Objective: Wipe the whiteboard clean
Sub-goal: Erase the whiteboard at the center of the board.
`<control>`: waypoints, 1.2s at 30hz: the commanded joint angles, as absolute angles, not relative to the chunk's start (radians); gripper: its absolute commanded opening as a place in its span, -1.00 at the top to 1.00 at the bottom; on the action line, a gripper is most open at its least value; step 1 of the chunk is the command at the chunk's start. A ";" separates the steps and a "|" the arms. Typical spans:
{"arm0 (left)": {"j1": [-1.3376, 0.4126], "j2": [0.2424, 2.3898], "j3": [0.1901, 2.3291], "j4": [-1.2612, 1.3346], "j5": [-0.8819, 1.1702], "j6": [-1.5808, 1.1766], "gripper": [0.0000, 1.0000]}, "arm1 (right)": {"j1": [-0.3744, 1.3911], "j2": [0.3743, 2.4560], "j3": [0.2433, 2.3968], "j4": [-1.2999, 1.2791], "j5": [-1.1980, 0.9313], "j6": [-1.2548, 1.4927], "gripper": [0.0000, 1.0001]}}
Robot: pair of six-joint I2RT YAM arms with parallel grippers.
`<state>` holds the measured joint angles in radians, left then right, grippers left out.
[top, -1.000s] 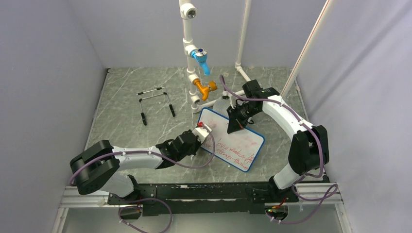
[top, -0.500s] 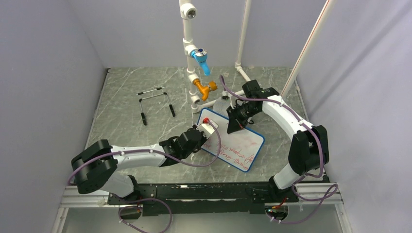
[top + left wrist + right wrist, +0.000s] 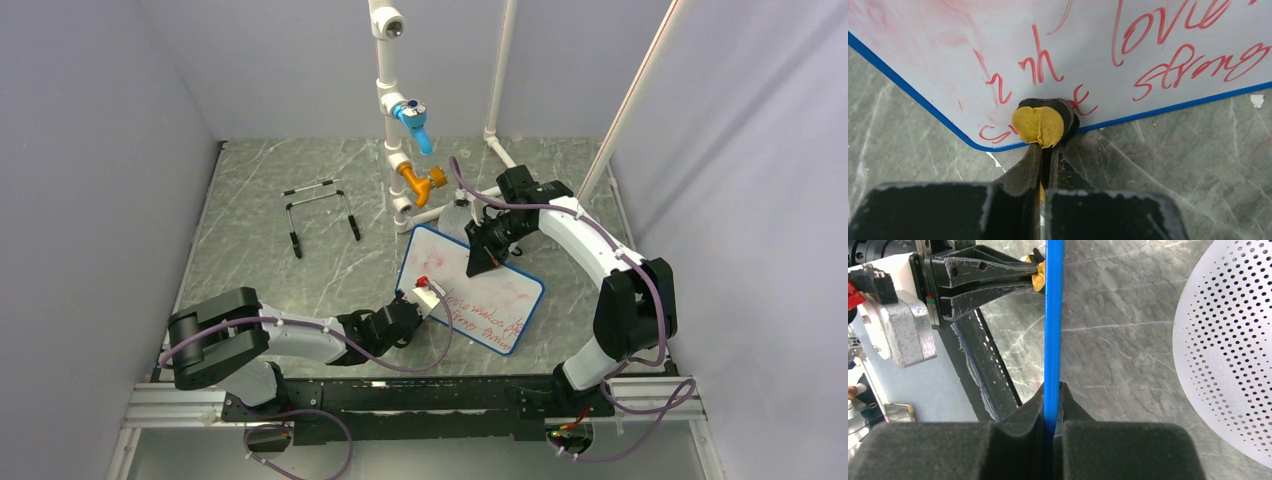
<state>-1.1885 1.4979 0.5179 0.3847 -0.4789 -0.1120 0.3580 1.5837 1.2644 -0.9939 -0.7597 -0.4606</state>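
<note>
The whiteboard (image 3: 487,293), blue-framed with red handwriting and pink smears (image 3: 1128,45), stands tilted on the table. My right gripper (image 3: 479,262) is shut on its top edge, and the blue frame (image 3: 1053,315) runs between the closed fingers (image 3: 1052,390). My left gripper (image 3: 432,297) is shut on a small yellow pad (image 3: 1038,125), which presses against the board's face at its lower left corner. From the right wrist view, the left fingers (image 3: 983,282) and the pad (image 3: 1038,274) meet the frame on the far side.
A round grey perforated disc (image 3: 1228,340) lies on the marble table behind the board. White pipes with a blue valve (image 3: 414,122) and an orange valve (image 3: 421,183) rise at the back. A small wire stand (image 3: 320,212) sits at the back left.
My left arm has drawn back toward the near edge, dragging the yellow pad down the board's left side to the lower corner. The right gripper and the board have stayed put.
</note>
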 commanded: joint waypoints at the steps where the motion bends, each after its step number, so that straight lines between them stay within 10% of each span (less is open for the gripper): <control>1: -1.187 1.518 0.489 0.385 -0.509 -0.177 1.00 | 0.383 1.561 1.268 -0.968 -0.858 -0.567 1.00; 36: -1.055 1.362 0.814 0.252 -0.481 0.055 1.00 | 0.383 1.558 1.267 -0.973 -0.859 -0.572 1.00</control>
<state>-1.0653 1.4002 0.7967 0.1631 -0.4690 0.0605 0.3489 1.5833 1.2686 -0.9836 -0.7704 -0.4606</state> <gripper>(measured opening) 0.040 0.048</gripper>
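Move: Up the leaning whiteboard, the pink-smudged patch that the left hand's yellow eraser is taken to lies about 6 cm ahead, 1 cm right and 10 cm above that hand. The board's upper-left corner is some 10 cm ahead, 2 cm left and 15 cm up; its centre 1 cm ahead, 9 cm right and 6 cm up. From the right hand, holding the top edge, the patch lies roughly 8 cm left, 1 cm ahead and 2 cm lower. Wiping up the whiteboard from near its lower-left corner, the left hand goes forward at first, then mostly upward: about 10 cm up and 6 cm forward, gathering speed, the shut fingers keeping the eraser against the face and tipping up some 10 degrees. The right hand keeps its pinch on the top edge, giving forward just under 1 cm and easing partly back. ##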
